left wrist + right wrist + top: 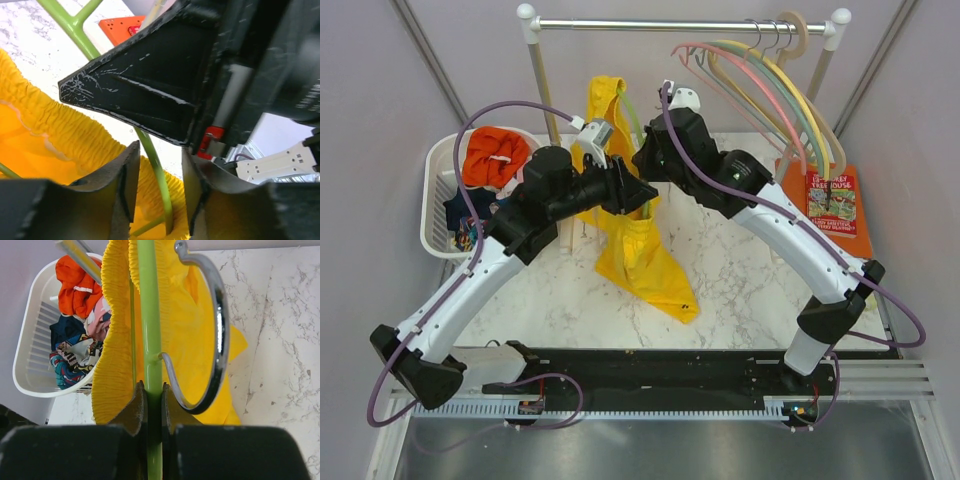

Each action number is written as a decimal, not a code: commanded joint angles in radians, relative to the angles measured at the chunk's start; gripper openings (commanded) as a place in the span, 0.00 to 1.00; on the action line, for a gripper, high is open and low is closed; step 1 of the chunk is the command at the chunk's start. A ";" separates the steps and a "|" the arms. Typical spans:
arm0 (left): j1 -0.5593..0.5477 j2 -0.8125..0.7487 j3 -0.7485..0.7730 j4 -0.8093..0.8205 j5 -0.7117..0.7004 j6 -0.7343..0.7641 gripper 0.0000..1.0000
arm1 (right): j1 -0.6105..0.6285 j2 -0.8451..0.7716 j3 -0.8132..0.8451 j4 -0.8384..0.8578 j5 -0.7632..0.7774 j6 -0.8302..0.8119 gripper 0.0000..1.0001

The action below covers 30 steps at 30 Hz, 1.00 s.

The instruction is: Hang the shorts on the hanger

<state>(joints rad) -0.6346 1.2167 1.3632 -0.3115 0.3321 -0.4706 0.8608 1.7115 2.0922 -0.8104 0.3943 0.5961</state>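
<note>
The bright yellow shorts [638, 250] hang at mid table, draped over the light green hanger [150, 315]; their lower end rests on the marble. My right gripper [153, 400] is shut on the hanger's green stem just below its metal hook [218, 340]. The gathered waistband [112, 365] bunches to the left of the stem. My left gripper [159, 175] is open, its fingers [125, 185] standing either side of a green hanger bar [156, 172] without touching it, yellow waistband [55, 130] behind. Both grippers meet by the shorts' upper part [640, 180].
A white basket [435, 215] with an orange-red garment and patterned clothes stands at the left. The clothes rail [680, 24] at the back carries several spare hangers [775, 85] on its right end. An orange board with a book [832, 205] lies at the right.
</note>
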 commanded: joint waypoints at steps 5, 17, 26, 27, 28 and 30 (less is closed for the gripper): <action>-0.007 -0.014 -0.058 0.035 0.022 -0.039 0.24 | 0.020 -0.041 0.025 0.151 0.034 0.036 0.00; 0.147 -0.063 -0.107 0.261 0.223 -0.279 0.02 | 0.020 -0.121 -0.095 0.264 0.011 -0.053 0.69; 0.236 -0.025 -0.004 0.462 0.324 -0.398 0.02 | 0.021 -0.245 -0.152 0.365 0.052 -0.180 0.98; 0.251 -0.020 0.008 0.472 0.326 -0.436 0.02 | 0.021 -0.257 -0.162 0.370 0.086 -0.192 0.98; 0.283 -0.004 0.028 0.483 0.329 -0.460 0.02 | 0.018 -0.266 -0.173 0.369 0.118 -0.190 0.98; 0.305 0.015 0.048 0.526 0.346 -0.519 0.02 | 0.018 -0.292 -0.182 0.360 0.164 -0.188 0.98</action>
<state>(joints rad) -0.3893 1.2186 1.3022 -0.0422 0.6331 -0.8700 0.8803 1.4864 1.9335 -0.5091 0.4427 0.4507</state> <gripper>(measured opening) 0.048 0.982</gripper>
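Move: The green hanger's bar runs between the left hand's open fingers, the spot it will grip about 2 cm below the hand point. From the left hand, the hanger's neck is some 11 cm ahead and 2 cm left, and the shorts' near waistband end about 4 cm back, 1 cm left and 5 cm below. The right hand still holds the bar; that grip spot lies about 7 cm back, no distance sideways. Left hand sinks 2 cm, pinches the green hanger and lifts it; right lets go, rising about 10 cm. ##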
